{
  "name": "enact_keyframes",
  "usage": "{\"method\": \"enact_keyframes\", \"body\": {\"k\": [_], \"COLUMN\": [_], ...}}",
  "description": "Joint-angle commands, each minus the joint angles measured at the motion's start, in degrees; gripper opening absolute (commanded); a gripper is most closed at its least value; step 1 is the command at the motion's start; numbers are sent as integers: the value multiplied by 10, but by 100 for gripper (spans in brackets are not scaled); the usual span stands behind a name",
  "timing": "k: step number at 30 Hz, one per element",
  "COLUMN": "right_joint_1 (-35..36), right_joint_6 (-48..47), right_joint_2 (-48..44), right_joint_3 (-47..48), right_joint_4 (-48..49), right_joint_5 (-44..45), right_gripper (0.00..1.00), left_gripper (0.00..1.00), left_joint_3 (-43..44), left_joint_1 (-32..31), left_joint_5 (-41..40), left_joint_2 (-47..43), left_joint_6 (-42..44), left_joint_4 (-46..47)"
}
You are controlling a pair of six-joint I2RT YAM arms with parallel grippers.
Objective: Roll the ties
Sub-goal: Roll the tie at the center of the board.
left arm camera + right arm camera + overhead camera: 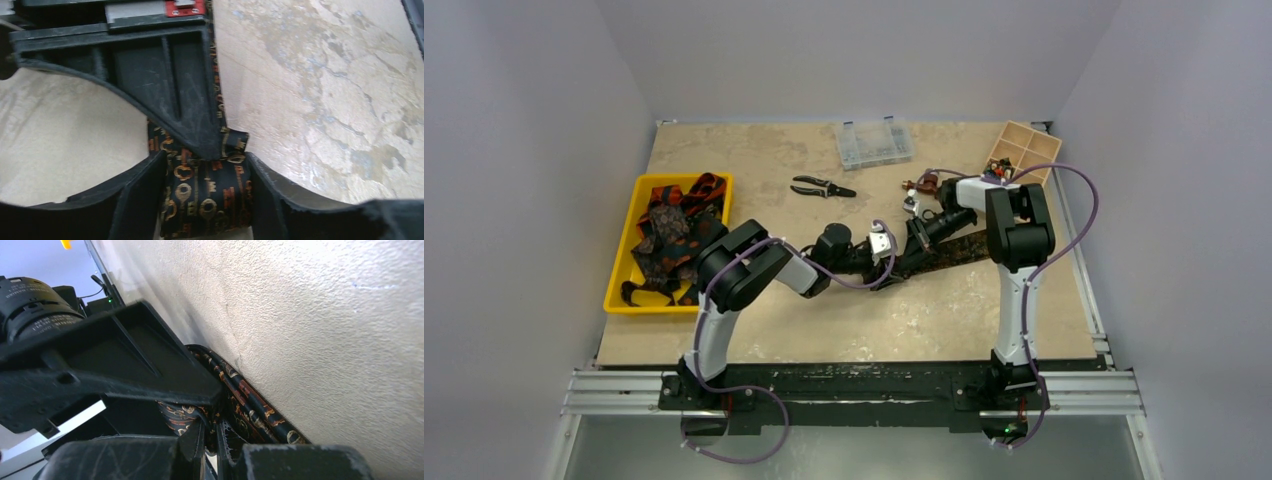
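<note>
A dark tie (954, 248) with orange and gold key marks lies on the table, running from the centre out to the right. Its near end is bunched or rolled between the fingers of my left gripper (205, 167), which press on both its sides. In the left wrist view this part of the tie (205, 200) fills the gap between them. My right gripper (210, 440) is shut on a fold of the same tie (250, 405), nose to nose with the left gripper (886, 256). From above the right gripper (914, 236) sits just right of the left one. More ties (674, 225) lie heaped in a yellow tray (619, 290).
Black-handled pliers (822, 187) lie behind the grippers. A clear plastic parts box (874, 143) stands at the back centre. A wooden compartment box (1024, 150) sits at the back right, with small parts (919, 187) beside the right arm. White walls close in on three sides.
</note>
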Motion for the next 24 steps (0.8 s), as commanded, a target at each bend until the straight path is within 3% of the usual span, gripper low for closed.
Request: {"method": "enact_keyframes", "body": {"k": [1,3,6,8,13,17,21,24], "right_joint_1": [11,11,11,10,10,-4,-41,-48], "right_joint_6": [-54,-51,-49,-48,-49,-49,-39,-19], "right_joint_2": [38,37,39,40,20,-20,-57,-74], "right_joint_3": [0,3,9,12,12,30,40,21], "right_joint_4": [64,63,60,57,48,16,-13,12], "right_joint_5": [141,136,133,131,103,52,17,49], "right_gripper": [0,0,0,0,2,24,33,33], "left_gripper": [48,43,55,55,34,16,12,12], "left_joint_3": [-4,0,-19,-23,-31,-46,-62,-65], "left_joint_1": [-6,-7,-7,-6,-1,5,15,19], "left_joint_5": [19,16,7,0,-2,9,21,31], "left_joint_2": [6,2,-5,-5,-1,-9,-18,-21], "left_joint_6": [33,38,52,59,62,74,88,92], "left_joint_4": [-2,-40,-44,-55,-63,-67,-75,-83]}}
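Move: The tie roll already sits between the left fingertips, about 1 cm right of that hand and 1 cm below; the unrolled tie strip's middle lies some 11 cm right and 5 cm ahead of it, 3 cm lower. From the right hand, still pinching the tie, the tie roll is roughly 2 cm left and 1 cm back, level in height; the pipe fitting stands about 17 cm ahead, 2 cm right, on the table. Left fingers close on the tie roll, drawing left some 2 cm; right lets go, retreating forward-right and up. ##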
